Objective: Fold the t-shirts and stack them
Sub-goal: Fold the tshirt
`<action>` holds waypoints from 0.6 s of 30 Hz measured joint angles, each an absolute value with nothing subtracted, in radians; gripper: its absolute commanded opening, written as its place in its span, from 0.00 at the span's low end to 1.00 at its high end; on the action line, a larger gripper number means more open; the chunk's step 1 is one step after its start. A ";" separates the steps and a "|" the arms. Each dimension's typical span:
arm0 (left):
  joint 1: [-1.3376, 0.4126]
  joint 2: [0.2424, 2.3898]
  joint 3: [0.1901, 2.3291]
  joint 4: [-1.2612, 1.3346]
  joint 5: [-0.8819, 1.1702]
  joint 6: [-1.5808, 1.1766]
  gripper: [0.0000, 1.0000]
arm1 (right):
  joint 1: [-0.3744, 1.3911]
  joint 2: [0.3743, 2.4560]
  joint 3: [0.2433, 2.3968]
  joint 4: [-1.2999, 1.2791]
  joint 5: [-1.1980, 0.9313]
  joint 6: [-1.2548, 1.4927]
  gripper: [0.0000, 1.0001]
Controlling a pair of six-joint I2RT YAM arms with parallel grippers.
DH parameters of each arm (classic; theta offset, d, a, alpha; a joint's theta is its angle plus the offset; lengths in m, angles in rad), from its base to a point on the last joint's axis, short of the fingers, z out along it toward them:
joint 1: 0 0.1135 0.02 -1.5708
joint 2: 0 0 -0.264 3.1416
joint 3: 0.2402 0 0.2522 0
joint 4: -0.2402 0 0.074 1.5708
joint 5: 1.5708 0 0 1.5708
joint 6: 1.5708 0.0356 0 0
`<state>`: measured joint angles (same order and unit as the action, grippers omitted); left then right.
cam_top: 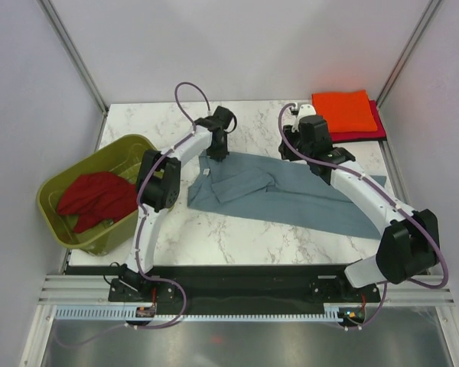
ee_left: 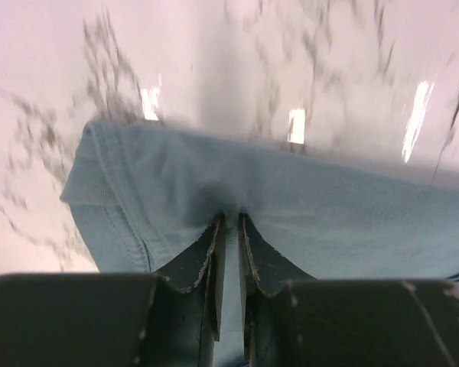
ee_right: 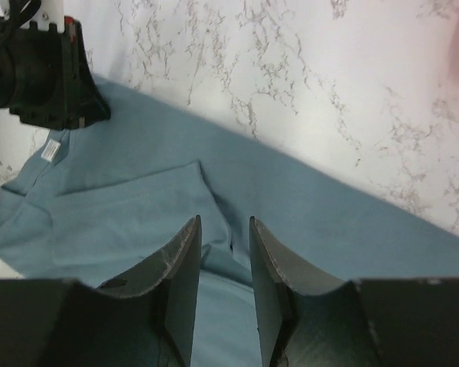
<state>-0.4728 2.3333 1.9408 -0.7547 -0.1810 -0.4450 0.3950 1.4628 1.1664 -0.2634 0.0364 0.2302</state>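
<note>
The slate blue-grey t-shirt (cam_top: pixel 291 202) lies spread across the middle of the marble table, partly folded at its left end. My left gripper (cam_top: pixel 216 153) sits on its far left corner; in the left wrist view the gripper (ee_left: pixel 229 215) is shut on a pucker of this shirt (ee_left: pixel 329 214). My right gripper (cam_top: pixel 307 151) hovers over the shirt's far edge, and in its own view it (ee_right: pixel 224 220) stands open above the cloth (ee_right: pixel 138 199) with nothing gripped. A folded orange t-shirt (cam_top: pixel 343 111) rests on a magenta-red one (cam_top: pixel 378 126) at the far right. A dark red t-shirt (cam_top: pixel 96 197) lies crumpled in the tub.
The olive-green tub (cam_top: pixel 76 167) stands at the table's left edge. Bare marble (cam_top: pixel 214 237) shows in front of the blue-grey shirt. Frame posts rise at the far corners. The left gripper's black body (ee_right: pixel 46 73) appears at the upper left of the right wrist view.
</note>
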 measured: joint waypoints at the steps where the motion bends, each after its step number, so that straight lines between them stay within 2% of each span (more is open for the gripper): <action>1: -0.464 2.365 1.996 -0.757 -0.181 -0.440 0.20 | 0.391 1.449 1.165 -0.264 0.043 0.224 0.38; 7: -0.413 2.639 2.469 -0.758 -0.153 -0.417 0.26 | 0.363 1.406 1.163 -0.265 0.064 0.209 0.38; 9: -0.390 2.686 2.542 -0.686 -0.113 -0.419 0.27 | 0.360 1.406 1.163 -0.266 0.065 0.209 0.38; 12: -0.359 2.638 2.458 -0.555 -0.033 -0.441 0.27 | 0.360 1.406 1.170 -0.272 0.060 0.209 0.38; 15: -0.335 2.506 2.289 -0.474 0.038 -0.465 0.26 | 0.360 1.405 1.191 -0.284 0.057 0.215 0.39; 18: -0.337 2.312 2.090 -0.436 0.070 -0.471 0.19 | 0.360 1.386 1.192 -0.295 0.049 0.229 0.39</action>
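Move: The left hand's nearly shut fingertips are already down on the grey-blue t-shirt, close to its far left corner, which is about 4 cm to their left and 2 cm farther out, level with them. The white neck label sits some 4 cm left and 5 cm back of the hand, the folded-in flap roughly 8 cm right and 10 cm back. From the right hand, that corner is about 25 cm left, 8 cm ahead and 19 cm below. Forward and fast, the left hand drags the t-shirt's left end about 15 cm outward under its nearly closed fingertips. It climbs and swings its fingers outward with some 20 degrees of roll, then turns back a few centimetres as it lifts clear, ending about 11 cm up. The right hand, empty and in the air, rises some 4 cm and drifts slightly right. ##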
